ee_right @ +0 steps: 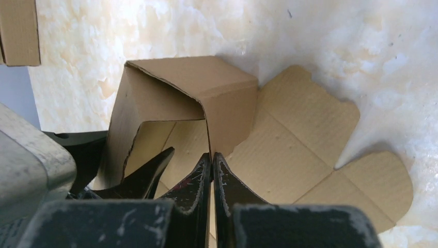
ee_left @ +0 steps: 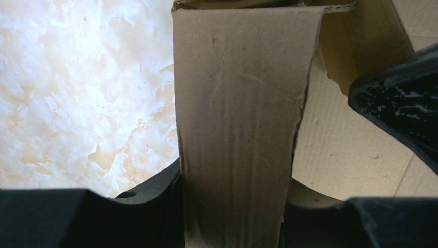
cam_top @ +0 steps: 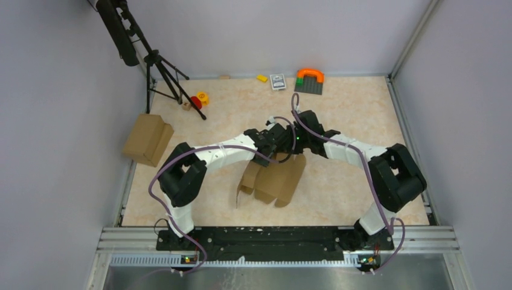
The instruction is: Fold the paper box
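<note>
The paper box [cam_top: 275, 178], plain brown cardboard, lies half folded in the middle of the table, with some walls raised and flat flaps [ee_right: 310, 155] spread on the near side. My left gripper [ee_left: 232, 217] is shut on an upright cardboard panel [ee_left: 237, 103] that fills the space between its jaws. My right gripper [ee_right: 212, 155] is shut, its tips against the edge of a raised wall [ee_right: 227, 103]; I cannot tell whether any cardboard is pinched. Both grippers [cam_top: 270, 151] [cam_top: 288, 150] meet over the box's far side. One dark finger of the right gripper [ee_left: 403, 98] shows beside the panel.
A bulkier brown carton [cam_top: 148, 139] sits at the table's left edge. A tripod [cam_top: 163, 72] stands at the back left beside red and yellow toys [cam_top: 198, 99]. Along the back wall lie a yellow block [cam_top: 262, 78], a card deck [cam_top: 278, 81] and an orange arch on a grey plate [cam_top: 310, 80].
</note>
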You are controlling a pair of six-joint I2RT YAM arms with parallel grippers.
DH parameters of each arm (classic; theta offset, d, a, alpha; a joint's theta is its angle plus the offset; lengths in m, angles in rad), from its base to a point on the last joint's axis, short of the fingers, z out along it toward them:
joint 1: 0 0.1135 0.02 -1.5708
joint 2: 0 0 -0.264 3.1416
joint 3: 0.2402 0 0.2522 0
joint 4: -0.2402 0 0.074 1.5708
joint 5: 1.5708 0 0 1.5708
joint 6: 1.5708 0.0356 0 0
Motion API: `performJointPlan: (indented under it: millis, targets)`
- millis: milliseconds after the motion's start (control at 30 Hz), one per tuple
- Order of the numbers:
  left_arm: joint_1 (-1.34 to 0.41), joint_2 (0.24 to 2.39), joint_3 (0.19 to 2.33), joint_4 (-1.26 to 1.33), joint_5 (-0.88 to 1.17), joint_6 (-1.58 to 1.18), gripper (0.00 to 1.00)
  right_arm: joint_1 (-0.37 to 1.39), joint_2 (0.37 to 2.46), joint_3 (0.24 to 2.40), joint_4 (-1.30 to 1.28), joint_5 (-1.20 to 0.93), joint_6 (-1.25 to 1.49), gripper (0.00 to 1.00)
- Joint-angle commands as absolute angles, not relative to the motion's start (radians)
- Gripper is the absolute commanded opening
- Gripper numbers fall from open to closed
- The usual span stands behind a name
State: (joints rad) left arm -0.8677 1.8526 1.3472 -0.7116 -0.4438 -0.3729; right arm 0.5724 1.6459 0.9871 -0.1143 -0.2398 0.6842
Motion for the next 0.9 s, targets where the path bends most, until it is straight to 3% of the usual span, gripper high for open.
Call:
performJointPlan:
  millis: [0,367,633,867]
  targets:
    - [-0.870,1.830,1.342,-0.666,-0.466,-0.397,0.43,0.591,1.601,0.963,-0.079,-0.260,0.677,0.00]
    - [-0.882,1.867,1.372,-0.712,-0.450,-0.349,0.40,0.571,1.525,0.858,0.038,-0.252,0.564,0.31]
    - [-0.885,1.870,1.374,-0.717,-0.456,-0.336,0.40,0.497,1.421,0.767,0.146,-0.363,0.542,0.40]
    - [-0.887,1.870,1.379,-0.720,-0.458,-0.330,0.40,0.414,1.354,0.707,0.189,-0.381,0.551,0.41]
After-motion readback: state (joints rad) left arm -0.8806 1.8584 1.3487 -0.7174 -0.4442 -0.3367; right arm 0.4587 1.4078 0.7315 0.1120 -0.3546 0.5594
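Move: The right gripper already pinches the free edge of the box's upright corner flap; the flap's middle lies about 3 cm ahead of it, level left to right and some 1 cm lower. The folded side strip, gripped by the left hand, is about 6 cm to its left, 1 cm back and 2 cm below. The box's open floor panel lies about 7 cm back and 7 cm below. From the left gripper, the flap is about 5 cm ahead and 6 cm right, level in height. Keep the left gripper closed on the folded side strip, holding it in place. Draw the right gripper back and slightly down about 2 cm, opening the fingers to let go of the flap edge, then carry it off to the right and up, some 4 cm each way, tilting the fingertips up a little over 10 degrees as it leaves the flap. ##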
